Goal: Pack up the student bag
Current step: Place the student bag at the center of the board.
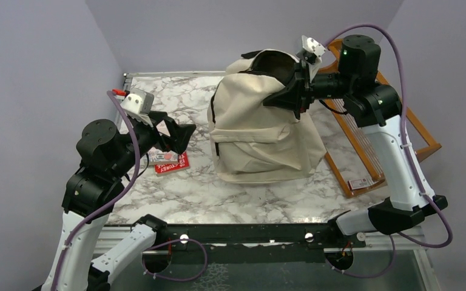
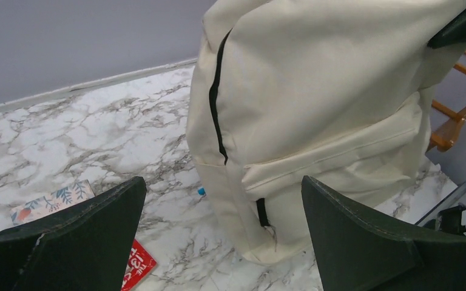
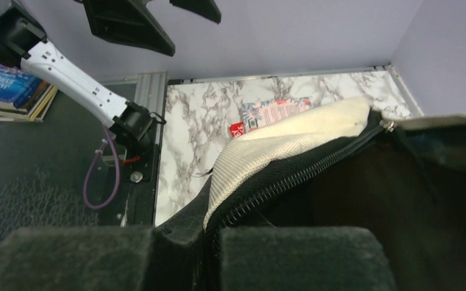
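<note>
The student bag (image 1: 261,124) is a cream backpack standing upright in the middle of the marble table, its top unzipped and dark inside. My right gripper (image 1: 295,91) is shut on the bag's zipper edge at the top right of the opening; in the right wrist view the cream rim and black zipper (image 3: 291,176) run into the closed pads of that right gripper (image 3: 209,242). My left gripper (image 1: 182,134) hangs open to the left of the bag, nothing between its fingers. The left wrist view of this left gripper (image 2: 224,242) looks at the bag's front pocket (image 2: 334,163).
A red booklet (image 1: 172,163) and a patterned card (image 2: 51,200) lie on the table under my left gripper. A wooden rack (image 1: 364,145) leans at the right, behind the bag. A small blue bit (image 2: 201,191) lies at the bag's base. Books (image 3: 9,85) are stacked off the table.
</note>
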`<state>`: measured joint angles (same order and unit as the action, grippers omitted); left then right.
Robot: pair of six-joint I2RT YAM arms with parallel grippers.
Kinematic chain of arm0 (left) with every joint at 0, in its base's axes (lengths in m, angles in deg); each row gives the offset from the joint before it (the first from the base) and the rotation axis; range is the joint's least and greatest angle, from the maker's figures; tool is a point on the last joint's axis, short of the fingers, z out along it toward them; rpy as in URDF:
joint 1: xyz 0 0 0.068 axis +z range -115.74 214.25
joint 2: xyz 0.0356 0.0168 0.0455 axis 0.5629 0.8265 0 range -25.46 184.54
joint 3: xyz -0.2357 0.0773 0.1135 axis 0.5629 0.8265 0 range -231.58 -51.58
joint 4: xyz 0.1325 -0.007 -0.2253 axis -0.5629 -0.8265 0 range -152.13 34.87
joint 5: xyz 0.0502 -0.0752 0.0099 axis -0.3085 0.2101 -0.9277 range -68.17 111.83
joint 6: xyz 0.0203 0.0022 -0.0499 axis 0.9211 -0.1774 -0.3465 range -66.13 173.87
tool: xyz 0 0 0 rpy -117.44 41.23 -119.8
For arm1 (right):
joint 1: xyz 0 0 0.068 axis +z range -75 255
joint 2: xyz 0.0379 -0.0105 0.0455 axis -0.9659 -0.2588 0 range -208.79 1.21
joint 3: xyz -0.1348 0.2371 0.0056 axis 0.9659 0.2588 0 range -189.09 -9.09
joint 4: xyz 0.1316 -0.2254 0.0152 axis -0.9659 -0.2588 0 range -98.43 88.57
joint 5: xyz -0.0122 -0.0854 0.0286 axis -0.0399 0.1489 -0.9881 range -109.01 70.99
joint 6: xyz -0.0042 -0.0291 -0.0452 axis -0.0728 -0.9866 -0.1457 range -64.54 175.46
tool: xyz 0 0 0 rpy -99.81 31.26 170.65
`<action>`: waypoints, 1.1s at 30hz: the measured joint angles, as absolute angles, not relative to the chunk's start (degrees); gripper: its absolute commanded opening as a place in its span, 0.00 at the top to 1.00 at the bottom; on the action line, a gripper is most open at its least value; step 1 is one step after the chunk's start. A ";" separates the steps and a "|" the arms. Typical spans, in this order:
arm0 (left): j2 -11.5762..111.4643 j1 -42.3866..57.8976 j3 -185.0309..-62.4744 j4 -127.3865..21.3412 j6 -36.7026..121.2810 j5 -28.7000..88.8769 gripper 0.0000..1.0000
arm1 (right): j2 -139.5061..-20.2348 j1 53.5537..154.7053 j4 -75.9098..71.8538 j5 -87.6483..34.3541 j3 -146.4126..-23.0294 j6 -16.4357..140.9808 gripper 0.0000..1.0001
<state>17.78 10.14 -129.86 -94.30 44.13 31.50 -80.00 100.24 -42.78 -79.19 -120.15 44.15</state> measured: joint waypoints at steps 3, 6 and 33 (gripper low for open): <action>18.04 10.14 -129.86 -94.28 44.85 31.46 0.01 | -79.54 100.54 -44.74 -79.45 -118.01 41.76 1.00; 18.02 10.14 -129.86 -94.11 45.07 31.15 0.01 | -77.05 100.54 -44.96 -79.63 -112.68 39.99 1.00; 30.28 10.14 -121.65 -88.64 44.04 29.31 0.01 | -54.51 100.54 -39.12 -27.15 -66.01 66.68 0.43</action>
<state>30.28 10.14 -121.65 -88.64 44.04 29.31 -54.51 100.54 -39.12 -27.15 -66.01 66.68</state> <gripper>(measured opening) 0.988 0.473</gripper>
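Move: The right gripper has the student bag pinched by its zip edge; the bag's middle hangs about 18 cm below, 4 cm ahead and 3 cm left. It goes to the stretch of board some 45 cm below and 3 cm ahead of the right hand. At board level, the red book is some 32 cm left and 8 cm ahead, the wooden rack roughly 38 cm right and 25 cm ahead. From the open left hand, the bag's middle is about 20 cm right, 6 cm ahead and 13 cm below. Lower the bag with the right gripper about 26 cm to the board, easing slightly back first, then swinging right and a little forward while the wrist turns some 55 degrees clockwise and tips down. Late in the descent, open those fingers about halfway to free the zip edge. Bring the open left gripper down and forward beside the bag, without touching it. ##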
